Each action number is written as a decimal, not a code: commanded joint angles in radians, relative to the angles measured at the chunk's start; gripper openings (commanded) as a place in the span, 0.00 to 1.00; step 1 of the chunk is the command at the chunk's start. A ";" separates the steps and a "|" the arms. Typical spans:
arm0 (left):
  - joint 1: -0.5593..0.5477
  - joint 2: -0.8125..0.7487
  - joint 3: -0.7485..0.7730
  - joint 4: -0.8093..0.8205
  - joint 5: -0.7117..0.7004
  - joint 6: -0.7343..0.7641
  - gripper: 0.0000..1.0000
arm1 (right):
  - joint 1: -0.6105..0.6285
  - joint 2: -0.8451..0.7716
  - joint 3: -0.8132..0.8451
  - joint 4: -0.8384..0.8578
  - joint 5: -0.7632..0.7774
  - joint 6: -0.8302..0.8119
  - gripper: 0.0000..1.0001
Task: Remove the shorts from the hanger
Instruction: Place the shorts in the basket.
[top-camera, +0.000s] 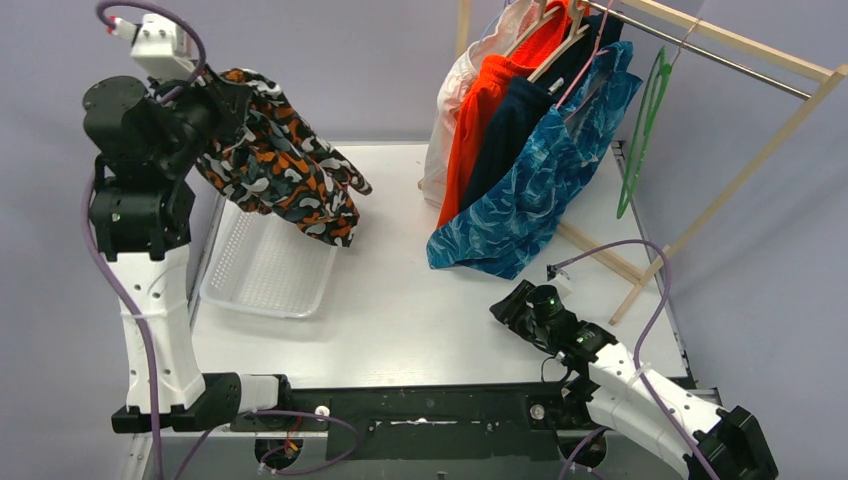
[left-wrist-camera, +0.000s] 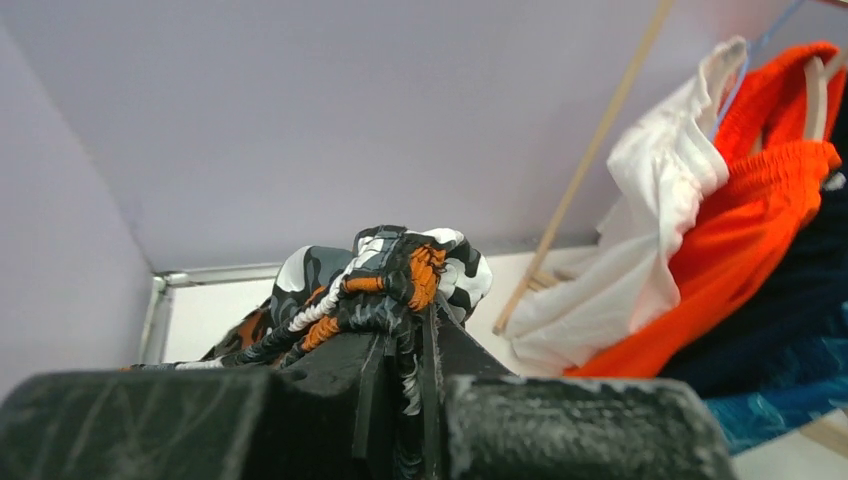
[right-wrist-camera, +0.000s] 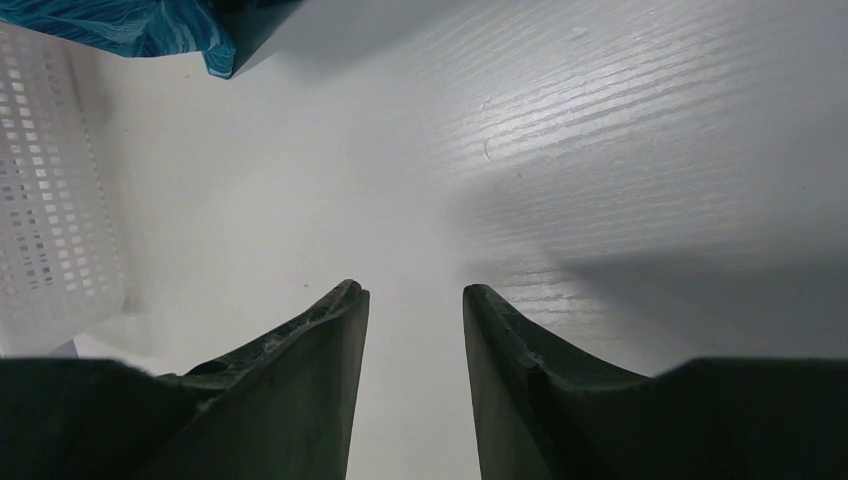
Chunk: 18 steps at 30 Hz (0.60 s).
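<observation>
My left gripper (top-camera: 215, 100) is raised high at the left, shut on the waistband of the orange-black-grey camouflage shorts (top-camera: 280, 165). They hang free of any hanger, above the basket. In the left wrist view the bunched waistband (left-wrist-camera: 400, 270) is pinched in my left gripper (left-wrist-camera: 425, 320). White (top-camera: 445, 130), orange (top-camera: 480, 110), navy (top-camera: 510, 120) and teal-blue patterned shorts (top-camera: 540, 190) hang from hangers (top-camera: 560, 40) on the rail. A green hanger (top-camera: 640, 130) hangs bare. My right gripper (top-camera: 510, 300) rests low over the table, open and holding nothing (right-wrist-camera: 412, 292).
A white perforated basket (top-camera: 265, 270) sits on the table under the camouflage shorts, and its wall (right-wrist-camera: 50, 200) shows in the right wrist view. The wooden rack (top-camera: 740, 60) stands at the back right, with its foot bar (top-camera: 600, 255) on the table near my right gripper.
</observation>
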 joint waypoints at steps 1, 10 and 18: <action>0.004 -0.054 0.059 0.051 -0.193 0.037 0.00 | 0.007 0.011 0.013 0.049 0.002 -0.011 0.41; 0.004 -0.059 -0.051 0.044 -0.319 0.071 0.00 | 0.006 0.018 0.013 0.055 -0.004 -0.013 0.41; 0.059 0.027 -0.294 0.119 -0.349 0.070 0.00 | 0.009 0.016 0.013 0.049 -0.011 -0.009 0.41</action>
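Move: Almost straight below the left hand, level with it fore and aft but about 10 cm to its left and some 49 cm down, sits the basket. On the rail side hang the white shorts, roughly 20 cm ahead, 36 cm right and 28 cm lower, with the orange shorts about 7 cm to the right of them. From the right hand, the basket is about 16 cm ahead, 53 cm left and 2 cm lower. Swinging the pinched camouflage shorts leftward over the basket, the left hand first draws back and up about 3 cm, then sweeps down some 11 cm and forward about 5 cm, going some 7 cm left in all. The wrist turns about 20 degrees counter-clockwise and ends tipped some 10 degrees lower; the fingers keep their hold. ##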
